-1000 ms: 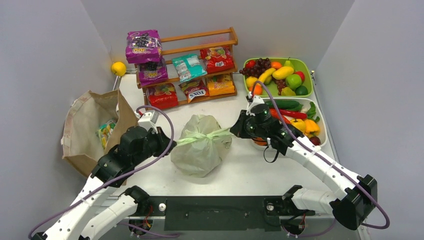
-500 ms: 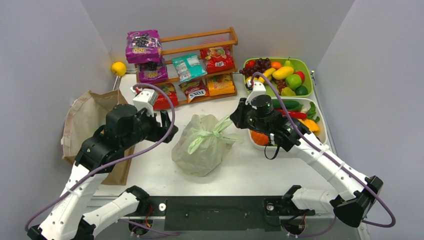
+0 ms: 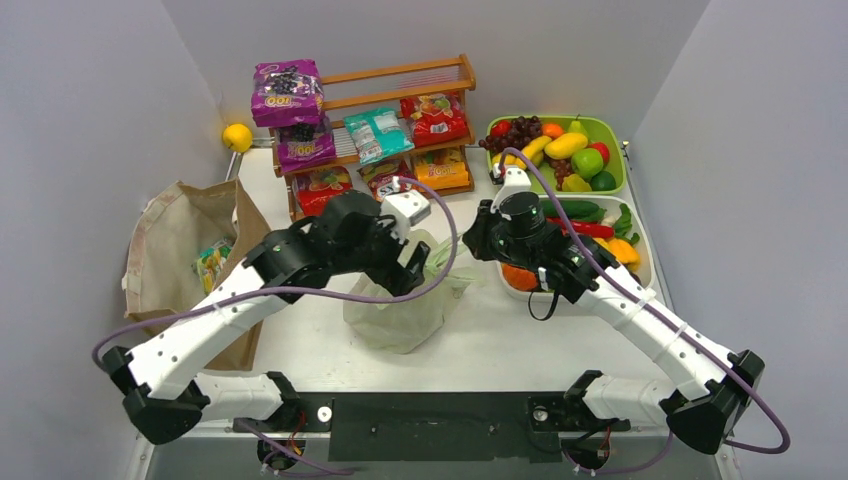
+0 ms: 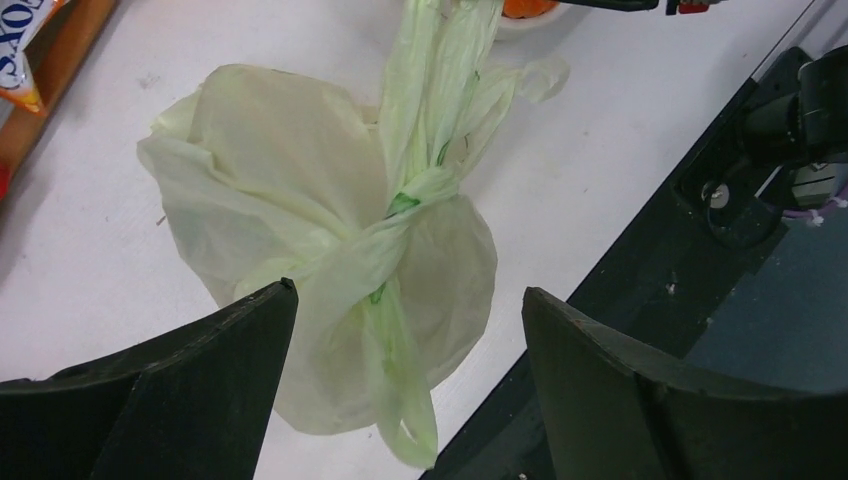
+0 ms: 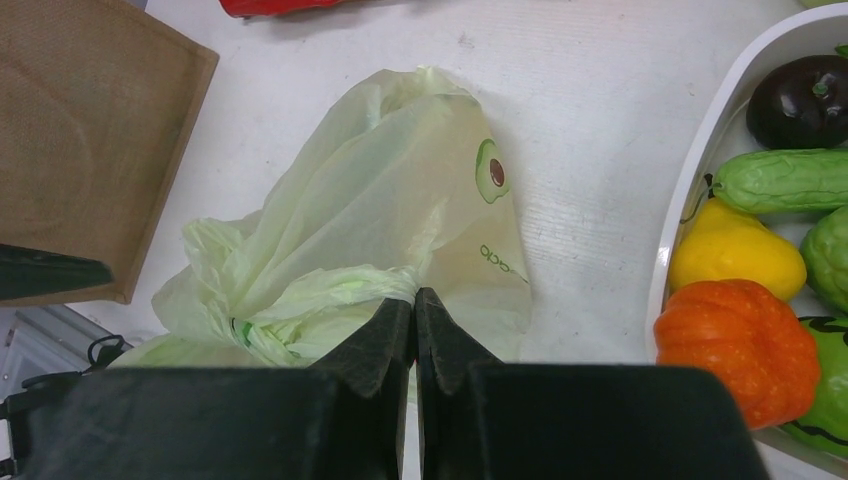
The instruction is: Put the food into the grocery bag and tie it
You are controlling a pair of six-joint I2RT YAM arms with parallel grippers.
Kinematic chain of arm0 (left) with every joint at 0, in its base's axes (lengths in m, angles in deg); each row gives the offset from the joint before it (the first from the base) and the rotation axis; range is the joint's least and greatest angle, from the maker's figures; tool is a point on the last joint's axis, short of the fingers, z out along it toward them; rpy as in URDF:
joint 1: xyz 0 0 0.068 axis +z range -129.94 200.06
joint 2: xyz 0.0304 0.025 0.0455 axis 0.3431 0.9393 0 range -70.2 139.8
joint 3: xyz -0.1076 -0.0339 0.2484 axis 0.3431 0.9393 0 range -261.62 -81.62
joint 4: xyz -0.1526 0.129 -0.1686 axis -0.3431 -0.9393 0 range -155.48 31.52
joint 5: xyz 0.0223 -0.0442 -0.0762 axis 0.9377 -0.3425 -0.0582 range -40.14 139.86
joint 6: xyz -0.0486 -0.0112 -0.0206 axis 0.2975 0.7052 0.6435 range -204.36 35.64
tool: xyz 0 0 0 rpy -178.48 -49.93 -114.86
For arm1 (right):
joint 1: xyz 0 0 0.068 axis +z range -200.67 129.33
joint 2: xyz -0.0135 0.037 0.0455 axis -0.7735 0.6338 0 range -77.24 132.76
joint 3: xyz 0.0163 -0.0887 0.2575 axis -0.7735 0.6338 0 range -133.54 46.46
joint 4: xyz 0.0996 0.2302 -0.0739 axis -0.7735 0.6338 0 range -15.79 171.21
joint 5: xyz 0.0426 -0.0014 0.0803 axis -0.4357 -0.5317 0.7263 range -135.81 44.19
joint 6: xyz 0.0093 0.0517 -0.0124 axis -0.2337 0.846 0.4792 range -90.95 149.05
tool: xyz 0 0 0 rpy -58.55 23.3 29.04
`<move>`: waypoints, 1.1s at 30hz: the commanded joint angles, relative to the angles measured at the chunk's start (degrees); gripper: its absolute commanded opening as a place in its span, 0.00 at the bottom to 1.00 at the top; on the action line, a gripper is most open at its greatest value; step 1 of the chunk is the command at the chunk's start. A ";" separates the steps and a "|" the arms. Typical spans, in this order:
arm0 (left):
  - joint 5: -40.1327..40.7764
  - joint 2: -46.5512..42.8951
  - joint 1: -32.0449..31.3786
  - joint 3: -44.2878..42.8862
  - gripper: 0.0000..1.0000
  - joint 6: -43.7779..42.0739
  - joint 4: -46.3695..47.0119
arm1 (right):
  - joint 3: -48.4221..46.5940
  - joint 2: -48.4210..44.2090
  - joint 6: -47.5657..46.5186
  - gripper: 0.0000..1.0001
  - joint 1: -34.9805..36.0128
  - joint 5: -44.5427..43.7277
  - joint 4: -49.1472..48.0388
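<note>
The pale green grocery bag (image 3: pixel 398 318) sits mid-table, its handles crossed into a knot (image 4: pixel 402 203). What it holds is hidden. My left gripper (image 3: pixel 413 268) hovers open right above the bag; in the left wrist view its gripper (image 4: pixel 408 290) straddles the knotted handle without touching it. A loose handle loop (image 4: pixel 410 435) hangs toward the table's near edge. My right gripper (image 3: pixel 470 247) is at the bag's right side, shut on a twisted handle strand (image 5: pixel 330 290) of the bag (image 5: pixel 400 180). Other food, snack packets (image 3: pixel 378 133) and toy fruit (image 3: pixel 565 145), stays outside the bag.
A brown paper bag (image 3: pixel 170 250) lies open at the left with a packet inside. The wooden rack (image 3: pixel 400 72) stands at the back, a yellow ball (image 3: pixel 237 137) beside it. A green tray (image 3: pixel 612 128) and a white tray (image 3: pixel 648 262) of toy produce fill the right side.
My left gripper opened, let go of the handle, and swung from the bag's left side to over its top. The right gripper stayed shut on its strand, almost still.
</note>
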 commanded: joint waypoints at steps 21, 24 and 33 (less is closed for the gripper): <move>14.42 10.77 -8.05 3.26 0.84 3.01 11.34 | 2.17 -2.88 0.20 0.00 0.35 -0.01 -0.65; 14.62 10.27 -8.06 6.04 0.83 3.41 12.94 | 2.22 -2.97 0.20 0.00 0.34 0.10 -0.63; 15.38 10.83 -8.05 9.50 0.29 4.82 13.80 | 2.65 -3.01 0.25 0.00 0.32 0.23 -0.69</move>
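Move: From the open left hand, the knot in the bag's neck lies about 10 cm lower, 4 cm to the right and 2 cm ahead. The bag's body hangs about 20 cm below that hand, 5 cm back and 2 cm left; the orange pepper is some 20 cm right, 2 cm back and 24 cm down. From the right hand, which grips the bag's handle, the knot sits about 7 cm left, 5 cm back and 7 cm lower. Sinking onto the knot, the left hand first slides some 5 cm to the right with a slight dip and a little forward, then drops steeply, about 9 cm lower in all, its fingers tipping some 10 degrees steeper. Wide open until the end, they straddle the knot and begin closing about halfway around the twisted neck. The right hand stays nearly still, keeping its pinch on the handle. ##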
